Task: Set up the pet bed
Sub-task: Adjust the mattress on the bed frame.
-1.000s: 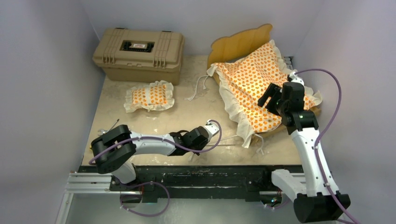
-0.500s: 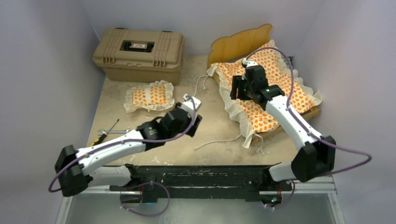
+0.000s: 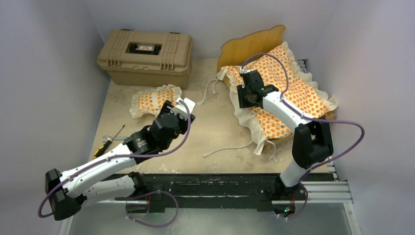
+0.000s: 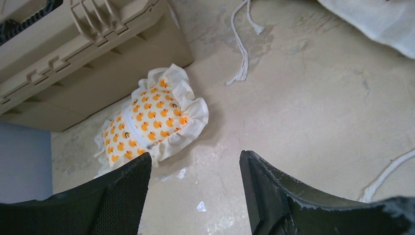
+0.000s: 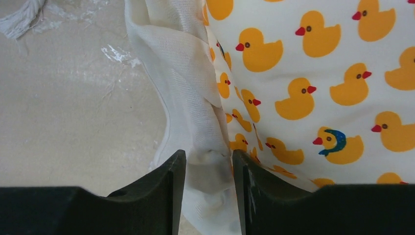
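Observation:
The pet bed's light-wood frame point(image 3: 252, 44) stands at the back right with its scalloped headboard up. The duck-print mattress cushion point(image 3: 293, 93) lies askew over it, its white ruffle point(image 5: 195, 112) hanging off the left side. My right gripper point(image 3: 243, 97) is at that left edge. In the right wrist view the right gripper point(image 5: 209, 159) is open, with a fold of the ruffle between its fingers. The matching pillow point(image 3: 154, 100) lies on the table left of centre. My left gripper point(image 3: 177, 110) hovers just right of the pillow point(image 4: 147, 120). This left gripper point(image 4: 195, 164) is open and holds nothing.
A tan hard case point(image 3: 145, 56) stands at the back left, right behind the pillow. A screwdriver point(image 3: 111, 139) lies near the left front edge. White tie strings point(image 3: 230, 147) trail across the table point(image 3: 215, 127) from the cushion, and others point(image 3: 210, 90) lie beside the bed.
My left arm has swung from the front edge up to the pillow, and its gripper has opened. My right gripper has moved across the cushion to its left ruffle, and its jaws have narrowed.

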Tool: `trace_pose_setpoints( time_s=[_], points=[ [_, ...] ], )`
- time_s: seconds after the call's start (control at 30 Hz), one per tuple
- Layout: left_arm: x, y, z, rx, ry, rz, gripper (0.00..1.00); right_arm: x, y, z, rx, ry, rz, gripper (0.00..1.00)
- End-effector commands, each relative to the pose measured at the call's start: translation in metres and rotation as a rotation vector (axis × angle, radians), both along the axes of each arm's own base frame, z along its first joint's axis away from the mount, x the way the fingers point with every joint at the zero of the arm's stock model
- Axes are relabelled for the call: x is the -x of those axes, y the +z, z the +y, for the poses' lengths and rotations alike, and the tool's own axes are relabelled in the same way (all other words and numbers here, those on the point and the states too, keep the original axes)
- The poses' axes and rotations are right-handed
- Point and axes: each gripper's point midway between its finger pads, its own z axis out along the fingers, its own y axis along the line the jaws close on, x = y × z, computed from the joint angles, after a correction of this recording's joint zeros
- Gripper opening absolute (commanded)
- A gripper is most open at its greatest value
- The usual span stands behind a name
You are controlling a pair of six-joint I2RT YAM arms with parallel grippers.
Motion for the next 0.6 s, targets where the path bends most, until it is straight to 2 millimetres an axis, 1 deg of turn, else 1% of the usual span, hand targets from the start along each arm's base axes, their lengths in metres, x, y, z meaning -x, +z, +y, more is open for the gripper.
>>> trace_pose_setpoints(
  time_s=[0.0,0.07,0.17,0.3,0.33,0.43,0.5,0.57],
  points=[
    [-0.003,0.002,0.01,-0.026,0.02,-0.028,0.66,-0.011,-0.001,-0.004,0.05,-0.017,-0.043,0.4],
    [-0.003,0.002,0.01,-0.02,0.013,-0.029,0.66,-0.01,-0.007,-0.004,0.06,-0.029,-0.031,0.35],
    [-0.004,0.001,0.011,-0.018,0.013,-0.024,0.65,-0.004,-0.014,0.005,0.052,-0.042,-0.012,0.21],
    [-0.004,0.003,0.013,-0.005,0.008,-0.024,0.65,0.008,-0.023,0.029,-0.016,-0.078,0.025,0.06],
    [-0.004,0.005,0.014,0.002,0.009,-0.028,0.65,0.011,-0.023,0.036,-0.04,-0.099,0.034,0.0],
    [-0.003,0.008,0.017,0.015,0.017,-0.039,0.65,0.011,-0.015,0.063,-0.149,-0.168,0.033,0.0],
    [-0.002,0.009,0.019,0.019,0.019,-0.042,0.65,0.006,-0.002,0.084,-0.248,-0.203,0.01,0.0],
    [-0.003,0.009,0.021,0.021,0.024,-0.042,0.65,-0.004,0.016,0.102,-0.347,-0.233,-0.028,0.0]
  ],
)
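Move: The frilled left edge of the mattress lies just under the right fingertips, roughly 1 cm ahead and 2 cm below. The headboard is some 17 cm farther out and 5 cm to the right, a loose tie about 3 cm ahead and 11 cm left, and the mattress's near corner about 18 cm back and 7 cm right. From the left hand, that frilled edge is around 12 cm ahead, 20 cm right and 14 cm lower. The right hand sinks about 1.5 cm, pinches the mattress's frilled edge, then eases about 1 cm left, turning clockwise. ##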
